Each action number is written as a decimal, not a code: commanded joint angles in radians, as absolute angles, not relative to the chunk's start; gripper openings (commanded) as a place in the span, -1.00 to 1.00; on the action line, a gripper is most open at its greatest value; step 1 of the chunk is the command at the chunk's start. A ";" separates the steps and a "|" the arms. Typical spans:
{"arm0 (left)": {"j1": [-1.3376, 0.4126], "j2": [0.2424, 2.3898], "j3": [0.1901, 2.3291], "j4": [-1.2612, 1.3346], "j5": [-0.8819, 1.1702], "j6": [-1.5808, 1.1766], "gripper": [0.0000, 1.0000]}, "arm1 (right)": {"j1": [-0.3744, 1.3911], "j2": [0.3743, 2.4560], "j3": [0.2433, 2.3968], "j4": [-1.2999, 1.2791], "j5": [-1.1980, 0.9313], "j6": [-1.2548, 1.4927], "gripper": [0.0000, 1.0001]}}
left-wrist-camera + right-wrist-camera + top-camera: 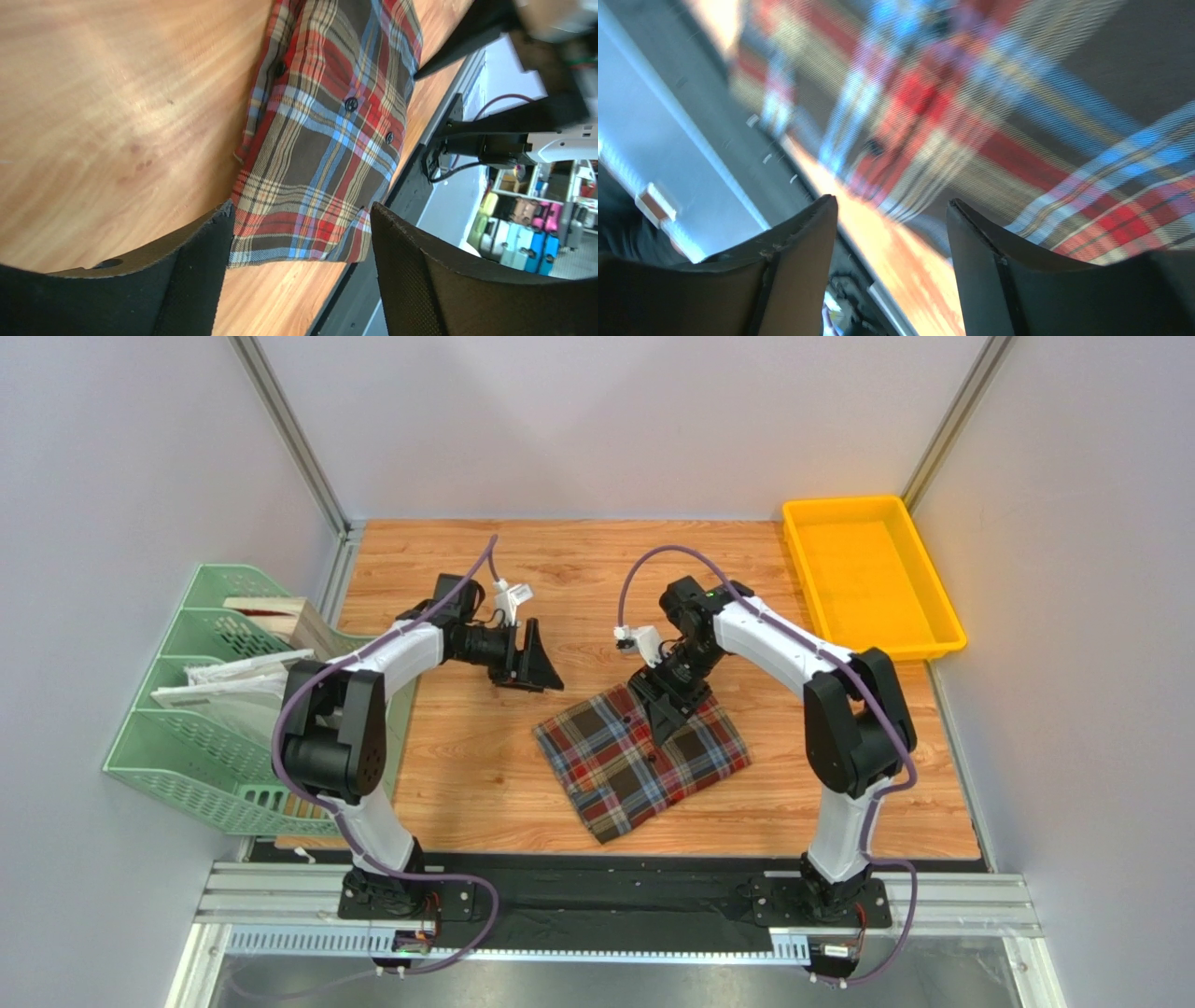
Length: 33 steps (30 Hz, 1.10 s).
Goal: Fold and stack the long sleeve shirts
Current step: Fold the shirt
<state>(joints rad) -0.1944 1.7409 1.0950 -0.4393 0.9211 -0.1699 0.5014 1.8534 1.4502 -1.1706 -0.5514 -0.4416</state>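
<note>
A folded plaid long sleeve shirt (638, 760) in brown, red, blue and cream lies flat on the wooden table, in front of the right arm. My right gripper (671, 703) hovers over the middle of the shirt, jaws open with nothing between them; its wrist view shows the plaid cloth (1032, 112) blurred beyond the fingers. My left gripper (540, 667) hangs open above bare wood to the left of the shirt and apart from it. From the left wrist, the shirt (330, 133) shows in the gap between the empty fingers (203, 273).
A yellow tray (870, 577) stands at the back right corner. A green wire rack (211, 700) holding papers and a wooden board sits off the table's left edge. The black base rail (617, 889) runs along the near edge.
</note>
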 commanded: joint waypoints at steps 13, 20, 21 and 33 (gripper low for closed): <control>0.024 1.425 0.922 -0.379 0.976 -0.249 0.64 | 0.578 2.045 1.367 -0.859 -0.132 -0.492 0.79; 0.025 1.419 0.825 -0.311 0.997 -0.322 0.63 | 0.620 1.937 1.321 -0.853 -0.158 -1.012 0.78; 0.025 1.440 0.830 -0.314 1.000 -0.321 0.61 | 0.638 1.934 1.336 -0.854 -0.164 -1.043 0.78; -0.187 1.660 0.744 -0.012 0.974 -0.489 0.57 | 0.683 1.815 1.410 -0.811 -0.273 -1.078 0.81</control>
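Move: From my right hand the shirt's middle lies about 7 cm below, some 3 cm back and 4 cm to the left; its folded panel lies askew. The yellow tray stands roughly 22 cm farther out and 28 cm to the right of that hand. From my left hand the shirt's middle is around 9 cm back, 13 cm to the right and 8 cm lower, with the green basket level with that hand, some 40 cm to its left. I drop my right hand about 6 cm onto the shirt, spreading its fingers nearly fully, then keep them low on the cloth and twist counter-clockwise some 50 degrees, tilting the fingertips outward and sliding forward, then left, by a few centimetres. My open left hand swings left and up, then comes back right, down and towards me beside the shirt's left edge, without taking hold. ##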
